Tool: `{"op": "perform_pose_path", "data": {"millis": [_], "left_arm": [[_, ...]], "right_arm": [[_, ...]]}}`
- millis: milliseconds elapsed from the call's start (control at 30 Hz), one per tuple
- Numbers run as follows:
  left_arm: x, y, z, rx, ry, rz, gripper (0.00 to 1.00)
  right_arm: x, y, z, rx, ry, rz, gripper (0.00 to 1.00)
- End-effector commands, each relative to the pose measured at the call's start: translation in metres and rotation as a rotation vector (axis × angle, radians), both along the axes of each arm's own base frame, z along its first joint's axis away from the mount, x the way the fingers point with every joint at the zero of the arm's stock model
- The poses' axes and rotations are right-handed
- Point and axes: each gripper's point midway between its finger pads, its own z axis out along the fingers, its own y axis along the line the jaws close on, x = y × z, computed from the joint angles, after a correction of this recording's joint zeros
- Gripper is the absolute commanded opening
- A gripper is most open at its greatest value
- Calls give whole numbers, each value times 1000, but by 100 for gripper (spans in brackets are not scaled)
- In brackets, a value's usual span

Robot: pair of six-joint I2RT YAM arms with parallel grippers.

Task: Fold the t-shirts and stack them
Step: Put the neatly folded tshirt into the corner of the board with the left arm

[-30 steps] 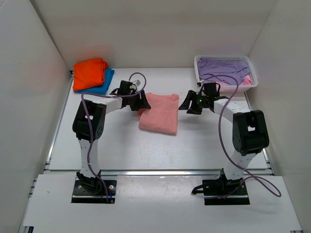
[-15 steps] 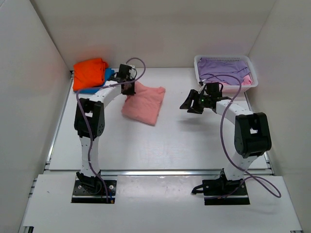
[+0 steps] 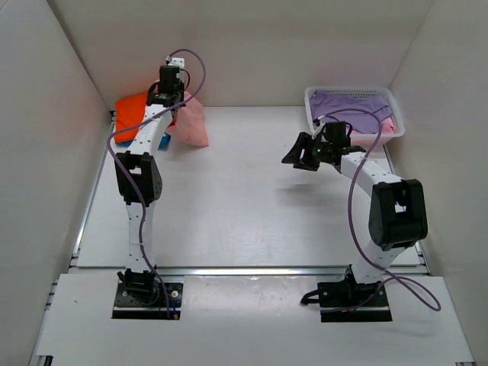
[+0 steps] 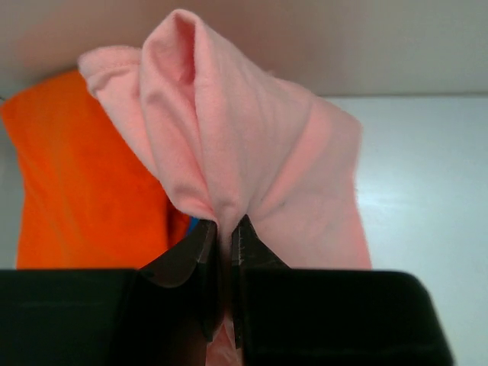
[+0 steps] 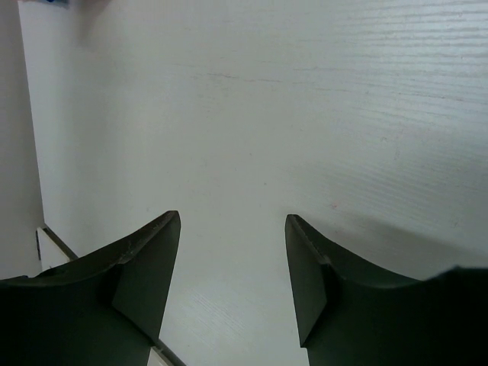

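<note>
My left gripper (image 4: 226, 223) is shut on the folded salmon-pink t-shirt (image 4: 252, 145), which hangs lifted at the back left (image 3: 191, 122). Below and beside it lies the bright orange t-shirt (image 4: 84, 175), folded on the table (image 3: 131, 109). A sliver of the blue t-shirt (image 3: 163, 142) shows under it. My right gripper (image 5: 232, 221) stands open over the bare table with nothing between its fingers; in the top view the right gripper (image 3: 301, 152) is just left of the basket. A lavender-purple t-shirt (image 3: 347, 103) lies in that basket.
The white mesh basket (image 3: 313, 97) sits at the back right with pink cloth (image 3: 387, 126) at its right end. White walls close in the back and both sides. Purple cables loop off both arms.
My left gripper closed on the salmon-pink t-shirt, lifted it off the middle of the table and carried it back left above the orange and blue stack. The right gripper rose slightly.
</note>
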Motion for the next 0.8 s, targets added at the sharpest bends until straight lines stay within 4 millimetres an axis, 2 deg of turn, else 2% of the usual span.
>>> {"op": "perform_pose_path", "data": {"millis": [0,33,67,100,133,200,233,333,467,533,567,633,667,700,767], "left_arm": [[22,51,44,10,-125,68,0],[26,68,55,6,-159,95,0],[31,77,51,5,-167,101,0],[33,92,61,1,-195,119,0],[36,111,58,0,-206,141,0],[42,135,53,-19,-217,159,0],[42,150,58,-30,-233,169,0],[44,173,59,-96,-260,160,0],[46,195,73,-135,-333,179,0],[50,200,65,-167,-341,180,0],[51,207,72,-174,-366,192,2],[54,219,55,-209,-357,223,4],[52,229,54,-230,-365,248,13],[50,238,53,-243,-367,280,40],[46,241,57,-265,-365,291,65]], "right_arm": [[5,10,31,19,-71,30,55],[3,12,29,19,-60,40,54],[3,13,29,16,-59,42,54],[2,13,28,15,-49,44,54],[3,15,29,12,-54,50,54],[2,16,24,7,-37,53,54],[0,18,23,5,-27,57,54],[4,23,18,-2,-21,60,54],[5,31,2,-14,16,75,53],[5,35,-1,-19,36,76,53],[3,39,1,-23,30,87,53],[3,42,0,-33,34,92,53],[2,44,-1,-37,34,96,53],[-1,46,-1,-43,38,101,53],[-1,47,1,-52,39,96,53]]}}
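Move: The pink t-shirt is already off the table, pinched in the left fingers. The orange t-shirt on the corner stack, where it is being taken, has its middle about 13 cm to the left of that hand, some 3 cm back and 15 cm below; the blue t-shirt underneath lies roughly 9 cm left, 5 cm back and 17 cm down. From the right hand, the orange t-shirt is around 44 cm left, 20 cm ahead and 9 cm lower. The hanging pink t-shirt is swept some 22 cm left across the orange one at almost constant height, the left hand easing about 5 cm forward too, fast at first and slowing near the left wall; its wrist swings about 15 degrees counter-clockwise while the fingertips tip up, and only at the very end do the fingers spring open. The empty right hand drifts about 4 cm left and sinks slightly. ##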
